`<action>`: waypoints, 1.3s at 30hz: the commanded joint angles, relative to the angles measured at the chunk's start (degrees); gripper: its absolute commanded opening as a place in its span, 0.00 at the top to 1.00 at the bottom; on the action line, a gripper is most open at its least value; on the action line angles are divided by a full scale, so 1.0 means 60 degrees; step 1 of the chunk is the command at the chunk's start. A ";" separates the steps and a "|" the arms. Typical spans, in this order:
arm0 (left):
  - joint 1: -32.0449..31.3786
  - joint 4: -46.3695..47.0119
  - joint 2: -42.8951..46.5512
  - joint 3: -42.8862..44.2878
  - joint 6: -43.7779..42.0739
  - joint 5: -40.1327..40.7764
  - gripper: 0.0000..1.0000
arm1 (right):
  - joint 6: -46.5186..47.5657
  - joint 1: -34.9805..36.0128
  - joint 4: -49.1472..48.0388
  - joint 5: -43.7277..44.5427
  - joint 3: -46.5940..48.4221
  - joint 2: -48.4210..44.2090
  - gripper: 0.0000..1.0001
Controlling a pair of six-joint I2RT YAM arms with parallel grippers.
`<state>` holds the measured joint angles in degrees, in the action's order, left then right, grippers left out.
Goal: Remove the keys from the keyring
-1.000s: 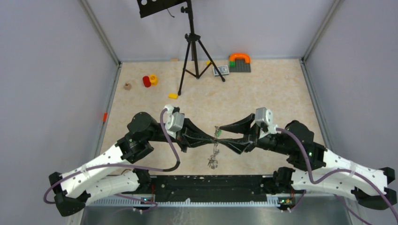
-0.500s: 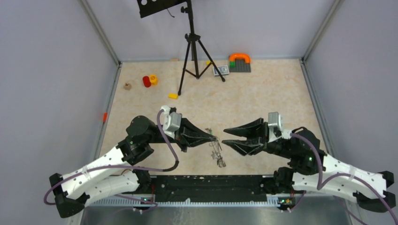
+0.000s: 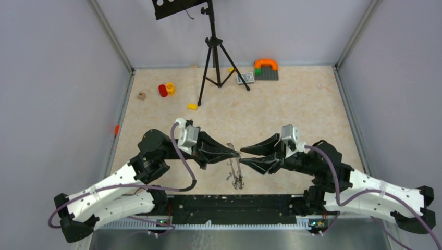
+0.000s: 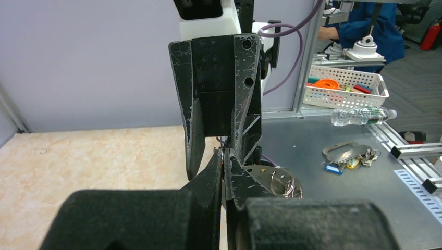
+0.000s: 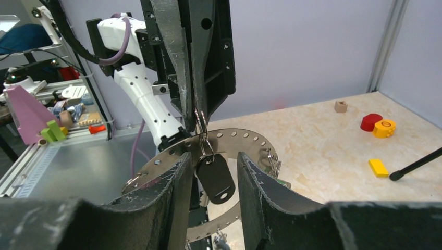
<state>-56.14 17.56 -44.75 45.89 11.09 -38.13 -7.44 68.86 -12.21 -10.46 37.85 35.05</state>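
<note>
The keyring (image 3: 235, 169), a flat grey ring pierced with small holes, hangs on edge in mid-air between the two arms. My left gripper (image 3: 238, 153) is shut on a small wire loop at its top; in the left wrist view (image 4: 224, 156) the ring (image 4: 267, 178) shows just past the fingers. Keys (image 3: 238, 181) dangle in a bunch from its lower rim. In the right wrist view a black-headed key (image 5: 215, 178) hangs from the keyring (image 5: 245, 138) between my right gripper's (image 5: 212, 159) fingers. They stand open on either side of it, with a gap each side. Top view: right gripper (image 3: 242, 157).
A black tripod (image 3: 211, 57) stands at the back centre. Red and yellow blocks (image 3: 167, 89), a yellow brick (image 3: 192, 107), a small wooden cube (image 3: 141, 96) and a brick plate with an orange arch (image 3: 266, 69) lie toward the far edge. Grey walls enclose three sides.
The right gripper pulled back to the right, then came in again and now straddles the black-headed key. The left gripper kept its hold; the hanging keyring swung slightly.
</note>
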 commanded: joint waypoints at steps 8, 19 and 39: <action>0.0004 0.0775 0.0070 0.0282 0.0171 -0.0254 1.00 | -0.0247 0.0076 -0.0704 -0.0234 -0.0067 0.0110 0.75; 0.0000 0.0686 0.0195 0.0177 0.0130 -0.0216 1.00 | -0.0200 0.0081 -0.0265 -0.0044 0.0122 -0.0096 1.00; 0.0001 0.0549 0.0000 0.0259 0.0129 -0.0645 1.00 | -0.0019 0.0068 0.0094 0.0236 0.0626 -0.0055 1.00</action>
<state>-56.14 17.54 -44.88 45.89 11.49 -40.25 -8.51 68.86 -11.99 -9.72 38.28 33.89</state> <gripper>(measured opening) 0.003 0.006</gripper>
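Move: The black key hangs almost between the right hand's open fingers, about 1 cm to its left and 1 cm below. The left fingers already hold its small ring, some 2 cm left of and 2 cm above the right hand. The large keyring's middle lies about 3 cm left and 3 cm below that hand, level fore and aft. From the left hand, the black key is about 1 cm right, level fore and aft, and 3 cm down. The right fingers pinch the black key's head, then ease about 1 cm right while the left keeps its grip. ##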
